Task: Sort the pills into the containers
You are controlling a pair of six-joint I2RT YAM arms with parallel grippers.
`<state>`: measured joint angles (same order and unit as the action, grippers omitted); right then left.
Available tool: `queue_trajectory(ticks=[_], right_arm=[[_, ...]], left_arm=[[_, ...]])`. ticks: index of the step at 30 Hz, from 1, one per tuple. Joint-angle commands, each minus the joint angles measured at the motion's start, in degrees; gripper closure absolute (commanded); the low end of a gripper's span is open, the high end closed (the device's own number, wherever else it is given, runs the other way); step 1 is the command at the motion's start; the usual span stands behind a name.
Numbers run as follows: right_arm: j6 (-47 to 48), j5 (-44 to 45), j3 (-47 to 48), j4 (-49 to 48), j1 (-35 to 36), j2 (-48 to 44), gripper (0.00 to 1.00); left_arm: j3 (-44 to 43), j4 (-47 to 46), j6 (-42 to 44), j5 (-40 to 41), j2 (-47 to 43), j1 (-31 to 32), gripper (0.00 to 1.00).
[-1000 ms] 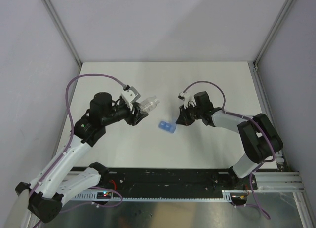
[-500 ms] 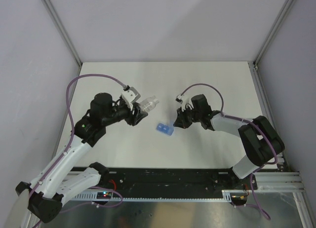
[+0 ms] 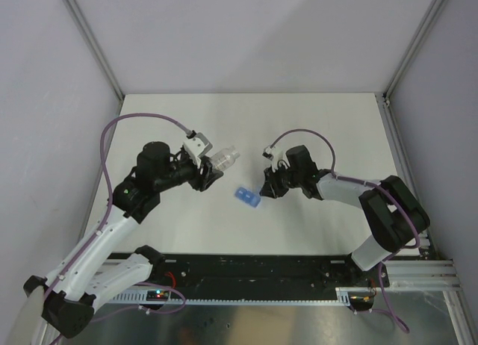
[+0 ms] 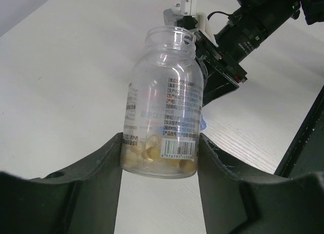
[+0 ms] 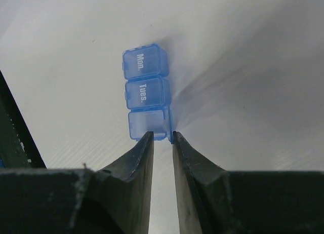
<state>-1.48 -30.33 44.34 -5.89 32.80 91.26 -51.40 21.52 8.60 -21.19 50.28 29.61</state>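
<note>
The pills (image 4: 152,154) are pale amber pieces lying at the bottom of a clear labelled bottle (image 4: 164,107). My left gripper (image 4: 161,143) is shut on that bottle near its base and holds it above the table; its open neck points toward the right arm. In the top view the bottle (image 3: 224,160) sticks out of the left gripper (image 3: 211,169). The containers (image 5: 146,94), a blue three-compartment strip marked Mon. and Tues., lie on the table. My right gripper (image 5: 162,135) stands slightly open, its tips at the unmarked near compartment, with a thin blue flap (image 5: 170,125) by the right tip.
White table (image 3: 314,128) with grey walls on three sides. The black rail (image 3: 261,266) with both arm bases runs along the near edge. The containers (image 3: 247,197) lie between the two grippers, just left of the right gripper (image 3: 265,190).
The right gripper's jaws have parted a little. It has shifted left and nearer, and the containers moved the same way. The left arm and bottle stayed put.
</note>
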Motion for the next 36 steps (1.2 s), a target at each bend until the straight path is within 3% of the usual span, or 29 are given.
queue_trajectory(ticks=[1,19,22,36], right_arm=[[0.7,0.4,-0.2,-2.0,0.8,-0.6,0.73],[1.3,0.7,-0.2,-1.8,3.5,-0.4,0.72],[1.3,0.9,-0.2,-1.8,2.9,-0.9,0.62],[6.1,0.6,0.5,2.8,-0.3,-7.3,0.36]], left_arm=[[0.1,-2.5,0.7,0.4,-1.2,-0.4,1.00],[2.7,-2.4,3.7,1.7,-1.8,-0.5,1.00],[4.6,-2.4,5.7,0.3,-1.7,-0.5,1.00],[13.0,-2.6,11.1,-5.7,1.0,2.6,1.00]])
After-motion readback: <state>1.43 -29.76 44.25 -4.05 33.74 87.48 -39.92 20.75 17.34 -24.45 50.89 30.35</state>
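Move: The blue pill box, its end lid open, lies roughly 8 cm to the right of the left gripper, about 1 cm ahead and 21 cm below it. The held bottle's middle is 3 cm ahead, 4 cm right and 2 cm down, and the right gripper 2 cm ahead, 12 cm right and 19 cm lower. From the right gripper, the pill box's middle is some 4 cm left, 1 cm back and 2 cm below. With the right fingertips at the pill box's open lid, push about 2.5 cm back and left, then draw off the way they came, opening the fingers and lifting clear at the end. As they retreat, lower the left gripper about 9 cm and slightly back towards the pill box, keeping hold of the bottle and tipping its mouth down some 10 degrees. ##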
